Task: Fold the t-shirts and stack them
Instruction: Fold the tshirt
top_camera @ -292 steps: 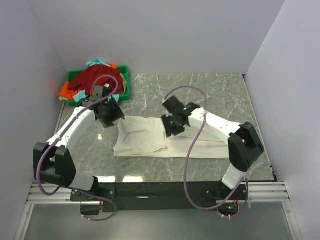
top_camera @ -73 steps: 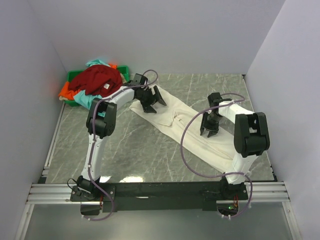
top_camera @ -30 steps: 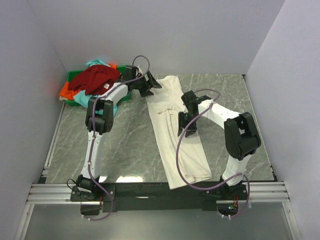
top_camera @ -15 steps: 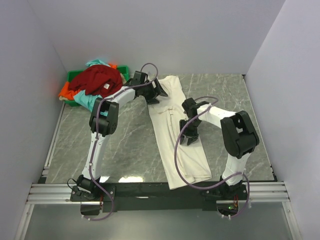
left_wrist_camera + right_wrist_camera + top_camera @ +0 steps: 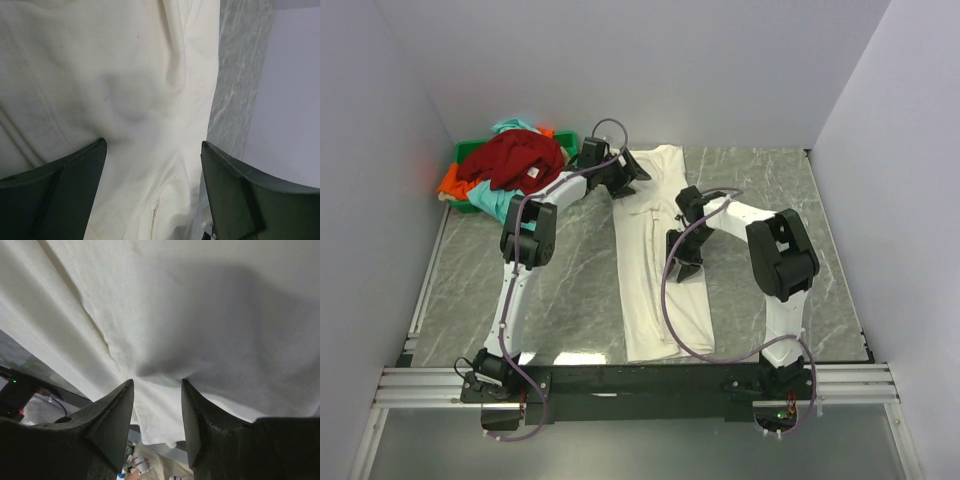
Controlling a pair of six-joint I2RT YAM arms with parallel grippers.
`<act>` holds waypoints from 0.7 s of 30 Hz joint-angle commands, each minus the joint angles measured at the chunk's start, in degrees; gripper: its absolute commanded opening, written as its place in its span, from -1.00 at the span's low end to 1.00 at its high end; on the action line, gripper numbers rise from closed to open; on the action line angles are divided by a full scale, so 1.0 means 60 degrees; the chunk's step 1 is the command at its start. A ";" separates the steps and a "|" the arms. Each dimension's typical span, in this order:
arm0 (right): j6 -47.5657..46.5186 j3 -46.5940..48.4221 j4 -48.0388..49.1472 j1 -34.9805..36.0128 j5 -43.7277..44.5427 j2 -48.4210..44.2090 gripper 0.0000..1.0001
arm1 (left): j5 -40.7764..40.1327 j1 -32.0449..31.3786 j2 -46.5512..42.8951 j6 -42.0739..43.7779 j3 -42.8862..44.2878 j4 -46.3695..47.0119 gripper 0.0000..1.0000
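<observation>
A cream-white t-shirt (image 5: 645,290) lies stretched out lengthwise on the marble table, from the back wall to the near edge. My left gripper (image 5: 628,172) rests open on its far end; in the left wrist view the wide-apart jaws (image 5: 153,144) straddle wrinkled cream cloth (image 5: 115,65). My right gripper (image 5: 682,252) sits on the shirt's right edge at mid-length, open, tips (image 5: 157,382) down on the cloth (image 5: 200,305) with nothing pinched between them. The dark red t-shirt (image 5: 512,160), teal t-shirt (image 5: 495,200) and orange t-shirt (image 5: 450,183) lie heaped at the far left.
A green bin (image 5: 567,148) holds the heap of shirts in the far left corner. White walls close in the back and both sides. The black base rail (image 5: 640,380) runs along the near edge, just past the cream shirt's hem.
The cream shirt has swung from a diagonal lie to straight front-to-back, its near end shifting left. My right gripper is about where it was; my left moved right and well toward the back wall.
</observation>
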 commanded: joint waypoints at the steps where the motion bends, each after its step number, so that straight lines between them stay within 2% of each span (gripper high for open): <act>1: 0.0036 0.0471 0.0748 0.0170 0.0047 0.0523 0.00 | -0.0989 0.0260 0.0854 0.0255 0.0419 0.0175 0.70; 7: -0.0022 0.1130 0.0499 0.0360 -0.0158 0.0334 0.00 | -0.0666 0.0245 0.0651 0.0607 0.0495 0.0761 0.72; 13: -0.0154 0.0810 -0.0130 0.0550 0.0206 -0.1187 0.00 | -0.0768 0.0099 -0.1673 0.1309 -0.1304 0.1143 0.74; 18: -0.0024 -0.0624 -0.0980 0.0770 0.1231 -0.3018 0.01 | -0.1469 -0.0106 -0.3639 0.2129 -0.2521 0.0281 0.75; 21: 0.0196 -0.1503 -0.1405 0.1106 0.1833 -0.3825 0.01 | -0.2276 -0.0384 -0.4899 0.2759 -0.3327 -0.0831 0.76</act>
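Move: The folded t-shirt lies as a long strip under both hands; its middle is about 18 cm back and 6 cm right of the left hand, and level with and some 5 cm left of the right hand, 1 cm below each. From the right hand, the shirt's near hem is about 21 cm back and 2 cm left. The green basket stands roughly 30 cm left of the left hand and 1 cm ahead. Both hands push the t-shirt about 2 cm forward, then lift off 5 to 7 cm while drawing back. ##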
